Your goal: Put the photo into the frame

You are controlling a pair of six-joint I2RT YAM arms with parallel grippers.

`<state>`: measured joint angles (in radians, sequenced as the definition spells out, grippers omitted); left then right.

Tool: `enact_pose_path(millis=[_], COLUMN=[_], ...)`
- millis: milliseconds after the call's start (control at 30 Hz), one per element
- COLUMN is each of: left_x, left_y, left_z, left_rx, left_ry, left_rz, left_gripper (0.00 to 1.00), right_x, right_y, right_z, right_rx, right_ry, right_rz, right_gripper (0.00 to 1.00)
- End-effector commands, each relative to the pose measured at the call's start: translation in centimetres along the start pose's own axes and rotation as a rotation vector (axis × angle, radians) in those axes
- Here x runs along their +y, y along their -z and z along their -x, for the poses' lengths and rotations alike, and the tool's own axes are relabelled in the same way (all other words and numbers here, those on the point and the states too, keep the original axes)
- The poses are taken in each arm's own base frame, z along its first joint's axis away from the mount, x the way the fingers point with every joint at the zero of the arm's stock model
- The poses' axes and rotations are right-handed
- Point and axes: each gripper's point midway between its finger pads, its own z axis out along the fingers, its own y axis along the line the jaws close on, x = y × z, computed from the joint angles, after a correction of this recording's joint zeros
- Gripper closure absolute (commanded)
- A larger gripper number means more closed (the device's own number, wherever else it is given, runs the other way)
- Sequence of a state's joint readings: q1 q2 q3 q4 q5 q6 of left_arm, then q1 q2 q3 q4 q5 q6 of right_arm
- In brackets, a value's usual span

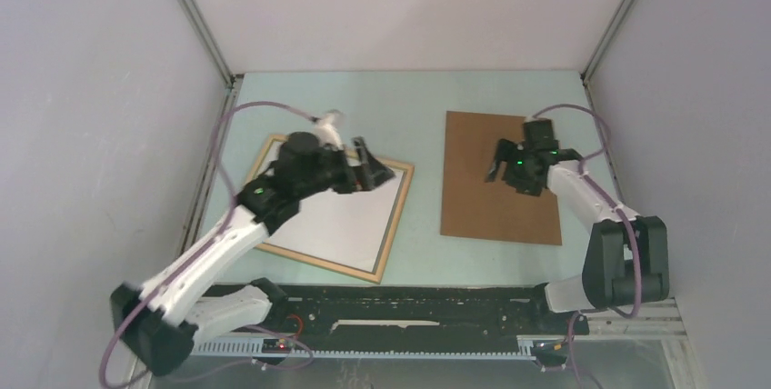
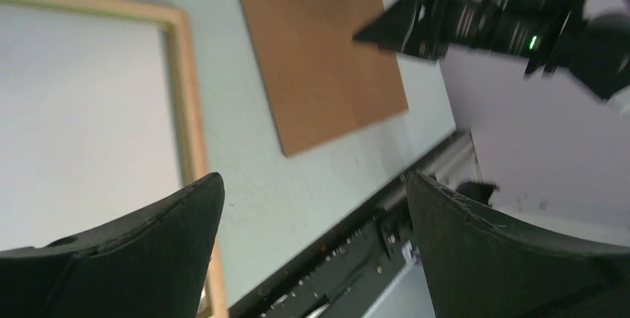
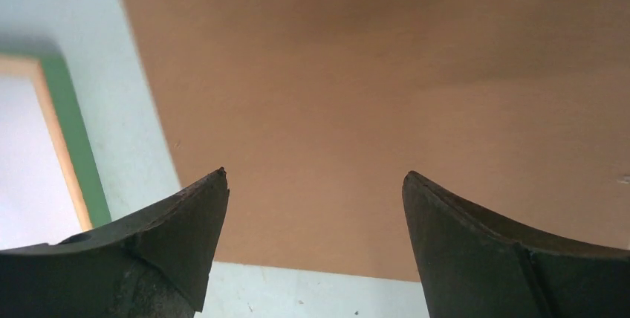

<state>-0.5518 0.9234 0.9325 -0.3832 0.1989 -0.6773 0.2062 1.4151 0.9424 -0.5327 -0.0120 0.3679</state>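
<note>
The frame [image 1: 397,221] lies flat at the left, pale wood rails up, with a green outer edge [image 3: 70,125] in the right wrist view. A flat white sheet [image 1: 341,216] fills its opening; it looks like the photo lying print side down, and no print shows. My left gripper [image 1: 368,166] hovers over the frame's far right corner, open and empty, with the rail [image 2: 186,95] and white sheet [image 2: 82,110] below its left finger. My right gripper [image 1: 500,162] is open and empty above the brown board [image 1: 482,198], its fingertips spread over the board's middle.
The plain brown board [image 2: 319,50] lies flat to the right of the frame with a strip of bare table between them. The right arm [image 2: 475,24] shows in the left wrist view. A black rail [image 1: 409,303] runs along the near edge. Grey walls enclose the table.
</note>
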Motion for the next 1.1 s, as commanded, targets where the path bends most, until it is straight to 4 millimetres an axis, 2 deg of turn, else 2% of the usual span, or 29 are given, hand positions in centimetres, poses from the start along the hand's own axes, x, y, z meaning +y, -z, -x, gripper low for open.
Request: enact_pose_path(millis=[0, 100, 200, 333, 400, 500, 667, 867, 933, 1067], left_x=[-4.9, -6.6, -6.3, -4.1, -3.1, -1.6, -0.2, 0.7, 0.4, -1.1], left_y=[-5.8, -10.4, -14.5, -19.0, -20.3, -21.9, -24.0, -25.2, -25.5, -26.0], left_z=[-4.3, -6.7, -8.7, -11.1, -12.2, -13.4, -15.6, -17.3, -17.8, -18.3], left_rx=[0.167, 0.264, 0.304, 0.314, 0.324, 0.327, 0.379, 0.408, 0.431, 0.476], left_ry=[0.053, 0.086, 0.141, 0.197, 0.214, 0.208, 0.216, 0.258, 0.277, 0.337], left_rz=[-0.152, -0.129, -0.041, 0.109, 0.159, 0.217, 0.25, 0.265, 0.248, 0.165], left_gripper=[0.0, 0.01, 0.01, 0.0, 0.0, 0.0, 0.0, 0.0, 0.0, 0.0], right_x=[-2.9, -6.1, -9.8, -14.5, -16.6, -18.5, -20.1, -20.5, -20.4, -18.3], right_y=[0.8, 0.7, 0.8, 0.7, 0.5, -0.1, -1.3, -2.7, -3.0, -4.2], right_z=[3.6, 5.3, 6.1, 6.1, 6.0, 5.8, 4.9, 3.8, 3.3, 2.5], right_rx=[-0.051, -0.092, -0.137, -0.16, -0.158, -0.145, -0.111, -0.06, -0.042, 0.007], right_ry=[-0.248, -0.364, -0.433, -0.503, -0.521, -0.551, -0.599, -0.622, -0.624, -0.652], right_rz=[0.161, 0.151, 0.068, -0.065, -0.14, -0.207, -0.246, -0.25, -0.24, -0.118], right_gripper=[0.06, 0.07, 0.07, 0.08, 0.08, 0.08, 0.08, 0.09, 0.09, 0.1])
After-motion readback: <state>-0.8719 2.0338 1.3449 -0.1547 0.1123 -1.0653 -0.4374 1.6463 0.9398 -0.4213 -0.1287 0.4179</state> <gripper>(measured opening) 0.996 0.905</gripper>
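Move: The brown board's middle lies about 32 cm to the right of my left hand, 15 cm ahead and some 26 cm below. The frame's middle, with the photo face down in it, is roughly 16 cm to that hand's left, 5 cm ahead and about as far down. My right hand is already over the board: its middle is about 7 cm ahead, 2 cm to the right and 8 cm below. I bring both open, empty hands to opposite edges of the brown board. My left hand sweeps right off the frame and dives, some 21 cm across and 22 cm down, tipping about 30 degrees steeper, to the board's left edge; my right hand crosses about 19 cm rightward, turning clockwise, then sinks 6 cm astride the right edge. ##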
